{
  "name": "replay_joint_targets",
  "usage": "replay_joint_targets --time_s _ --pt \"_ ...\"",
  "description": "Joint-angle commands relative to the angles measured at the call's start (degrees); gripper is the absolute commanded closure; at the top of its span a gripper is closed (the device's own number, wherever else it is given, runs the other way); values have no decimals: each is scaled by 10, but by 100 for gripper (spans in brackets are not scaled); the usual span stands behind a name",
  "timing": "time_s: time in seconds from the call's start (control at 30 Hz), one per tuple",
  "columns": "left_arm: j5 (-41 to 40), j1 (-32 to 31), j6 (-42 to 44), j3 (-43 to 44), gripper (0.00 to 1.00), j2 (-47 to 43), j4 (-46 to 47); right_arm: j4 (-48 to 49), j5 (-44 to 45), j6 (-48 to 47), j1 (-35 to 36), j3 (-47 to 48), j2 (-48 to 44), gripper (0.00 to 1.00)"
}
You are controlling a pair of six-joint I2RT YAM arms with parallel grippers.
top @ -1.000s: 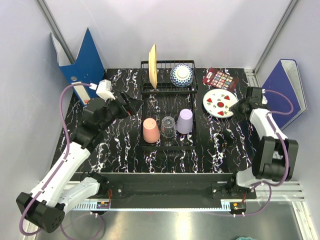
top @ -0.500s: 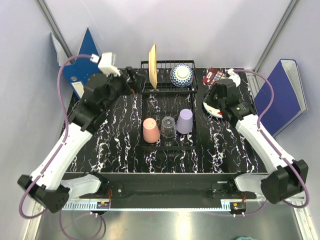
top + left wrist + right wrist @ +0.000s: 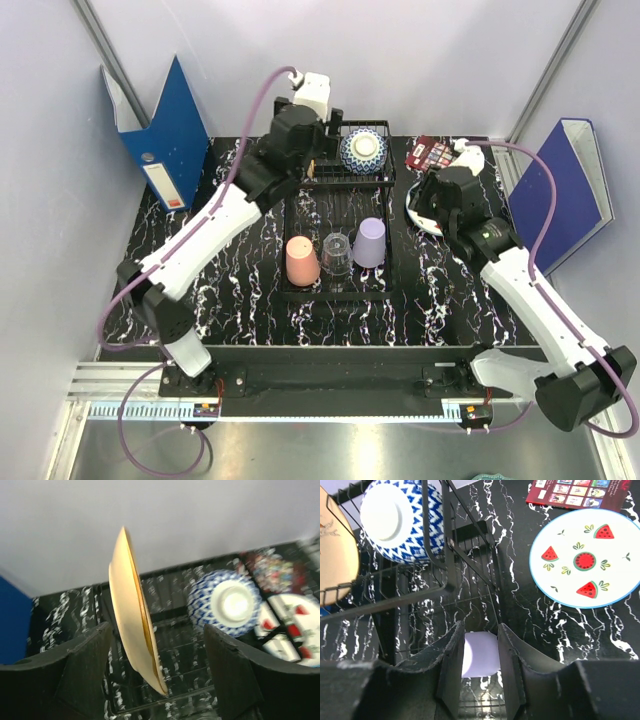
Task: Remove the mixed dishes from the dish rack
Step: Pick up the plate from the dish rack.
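Note:
The black wire dish rack (image 3: 340, 291) holds a salmon-pink cup (image 3: 302, 260), a clear glass cup (image 3: 336, 255) and a lavender cup (image 3: 370, 242), all upside down on its tray part. In its raised basket are a blue-and-white bowl (image 3: 362, 150) and a cream plate (image 3: 134, 625) standing on edge. My left gripper (image 3: 305, 165) is open above that plate; in the left wrist view (image 3: 157, 630) its fingers straddle the plate without touching it. My right gripper (image 3: 421, 200) is open and empty above the white watermelon plate (image 3: 585, 560). In the right wrist view the lavender cup (image 3: 480, 655) shows between its fingers, farther off.
A dark red palette (image 3: 432, 153) lies at the back right beside the white plate (image 3: 425, 222). Blue binders stand at the back left (image 3: 160, 130) and at the right wall (image 3: 565, 190). The rack's basket wires (image 3: 435, 587) rise just left of my right gripper.
My left arm swung from the table's left side to the back of the rack, over the cream plate. My right arm moved left from the right edge, over the white plate.

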Motion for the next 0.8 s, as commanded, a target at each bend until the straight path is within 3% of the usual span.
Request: replay_joint_targets --time_s 0.0,0.23,0.4,0.77 --pt "-76 1 14 57 23 27 -16 24 18 -27 6 -17 -30 59" --pt "-108 1 16 79 29 60 -29 35 -5 -13 6 -37 -33 59" --pt "-104 1 5 54 39 65 -31 38 -5 -12 6 -48 -39 59" --pt "-90 1 -11 5 45 63 -29 46 -3 -12 6 -53 -37 59"
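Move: The wooden-looking plate stands on edge in the dish rack, its middle roughly 8 cm ahead of the left hand, 1 cm to its left and 9 cm lower. The patterned bowl is about 7 cm ahead, 11 cm right and 14 cm down; the pink cup lies some 15 cm back, 2 cm left and 28 cm below. For the right hand, the plate is about 13 cm ahead, 25 cm left and near its own height. Downward mostly, the left hand sinks about 5 cm onto the near upper rim of the plate: first down and some 2 cm forward, a slight rise with a small shift left, then down again. It turns just under 10 degrees counter-clockwise, rolling its left side up and tipping down a little, while the open fingers narrow around the rim, still well short of shut. The right hand, empty, settles about 2 cm lower. ##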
